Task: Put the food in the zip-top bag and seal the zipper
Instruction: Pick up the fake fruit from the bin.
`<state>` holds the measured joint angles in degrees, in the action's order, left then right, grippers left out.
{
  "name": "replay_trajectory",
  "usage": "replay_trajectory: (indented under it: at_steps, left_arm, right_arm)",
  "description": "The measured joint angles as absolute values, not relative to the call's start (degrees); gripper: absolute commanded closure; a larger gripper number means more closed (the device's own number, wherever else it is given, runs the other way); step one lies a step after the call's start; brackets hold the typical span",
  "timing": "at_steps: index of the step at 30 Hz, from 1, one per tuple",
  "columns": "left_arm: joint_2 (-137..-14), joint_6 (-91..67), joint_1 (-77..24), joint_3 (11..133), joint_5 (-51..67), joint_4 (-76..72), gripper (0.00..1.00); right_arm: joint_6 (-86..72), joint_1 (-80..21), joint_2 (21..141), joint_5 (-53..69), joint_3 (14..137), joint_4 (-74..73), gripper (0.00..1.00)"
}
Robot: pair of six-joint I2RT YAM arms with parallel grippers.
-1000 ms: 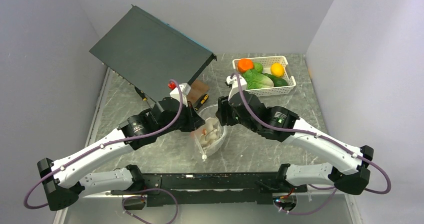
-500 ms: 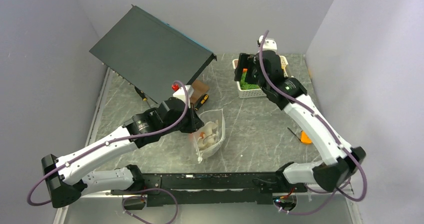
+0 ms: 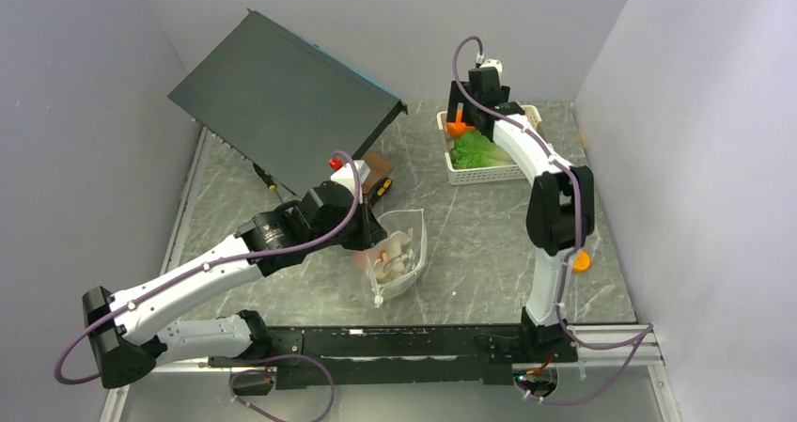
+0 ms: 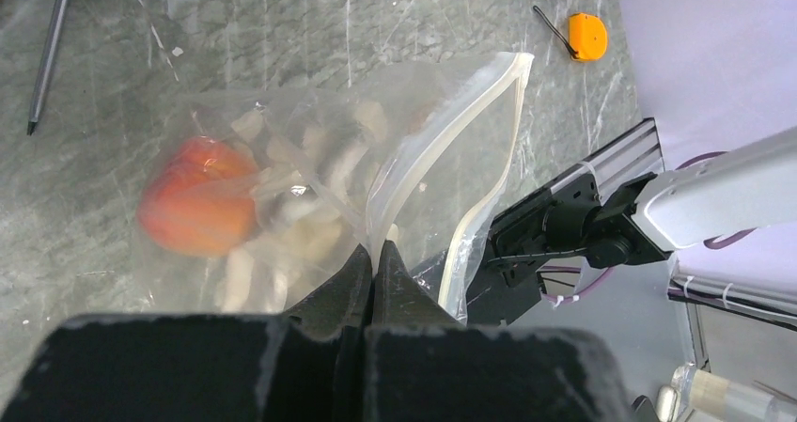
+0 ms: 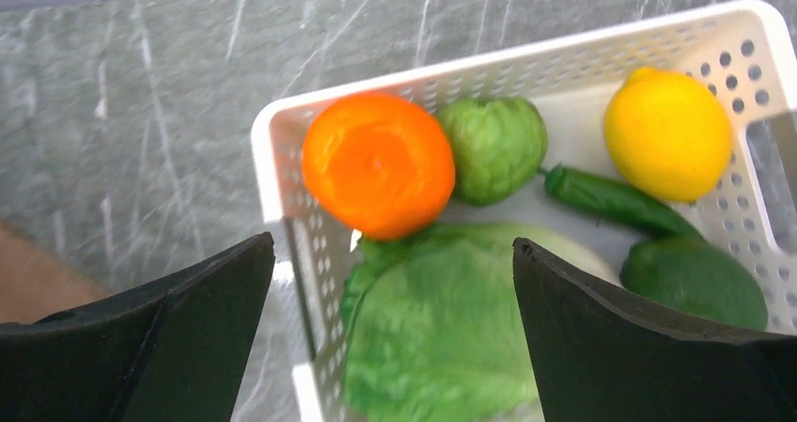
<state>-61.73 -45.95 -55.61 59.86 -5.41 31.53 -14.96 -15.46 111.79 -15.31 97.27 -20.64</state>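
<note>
The zip-top bag (image 3: pixel 402 253) stands mid-table with its mouth gaping; a peach (image 4: pixel 195 196) and pale beige pieces (image 4: pixel 310 225) lie inside. Its zipper (image 4: pixel 449 145) runs as a whitish strip along the mouth. My left gripper (image 4: pixel 374 253) is shut on the bag's wall near that edge. My right gripper (image 5: pixel 392 243) hangs open above the white basket (image 5: pixel 564 46), over the lettuce (image 5: pixel 442 328) and just short of the orange (image 5: pixel 379 164). A lemon (image 5: pixel 667 132), a round green piece (image 5: pixel 493 147) and a green pepper (image 5: pixel 611 199) also lie there.
A dark slab (image 3: pixel 282 98) leans at the back left, with a screwdriver (image 3: pixel 266 178) and a brown block (image 3: pixel 374 166) below it. An orange tape measure (image 3: pixel 581 260) lies at the right. Grey walls close in both sides.
My right arm has swung away from the bag to the basket at the back, and its jaws have opened wide. The left gripper has kept its hold on the bag.
</note>
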Motion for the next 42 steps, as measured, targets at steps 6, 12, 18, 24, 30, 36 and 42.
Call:
replay_trajectory:
  at_steps: [6,12,18,24,30,36,42]
  left_arm:
    - [-61.71,-45.10,-55.57,59.86,-5.48,31.59,1.00]
    - [-61.71,-44.14,-55.53,59.86,-5.87,31.62,1.00]
    - [-61.73,-43.16,-55.22,59.92,-5.93,31.99,1.00]
    - [-61.73,-43.09,-54.48,59.92,-5.91,32.01,1.00]
    - [-61.73,-43.11,-54.28,59.92,-5.89,32.01,1.00]
    - [-61.71,-43.16,-54.26,59.92,-5.87,32.01,1.00]
    - [-61.71,-43.38,-54.15,59.75,-5.87,31.97,1.00]
  right_arm:
    - [-12.75,-13.69,121.93,-12.93,107.00,-19.94,0.00]
    - [-11.31,-13.56,126.13,-9.69,111.37,-19.16,0.00]
    - [-10.22,-13.58,128.46,-9.50,111.59,-18.92,0.00]
    - [-9.39,-13.58,131.04,-10.17,111.92,-19.77,0.11]
    - [-9.28,-13.58,131.59,-10.11,112.01,-20.49,0.39]
    - [-9.17,-13.58,131.11,-9.93,112.14,-21.02,0.73]
    - [-9.45,-13.58,124.16,-8.62,109.38,-22.46,0.82]
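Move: The orange fake fruit sits in the far-left corner of the bin, about 6 cm ahead of the open right hand, 1 cm to its left and 9 cm below. At much the same height, a round green vegetable lies about 6 cm to the right of the fruit, the yellow lemon some 16 cm to its right, and the lettuce 8 cm nearer and 5 cm right of it. From the left hand, the orange fruit is roughly 40 cm ahead, 21 cm right and 14 cm lower. The right hand, fingers wide open, carries on forward about 6 cm while sinking a little and turning some 5 degrees counter-clockwise, then goes almost straight down, ending nearly 9 cm lower with a finger on either side of the orange fruit. There the fingers close until they stop against its left and right sides, pause briefly, and keep that grip as the hand rises about 5 cm and starts to draw back towards the robot. ##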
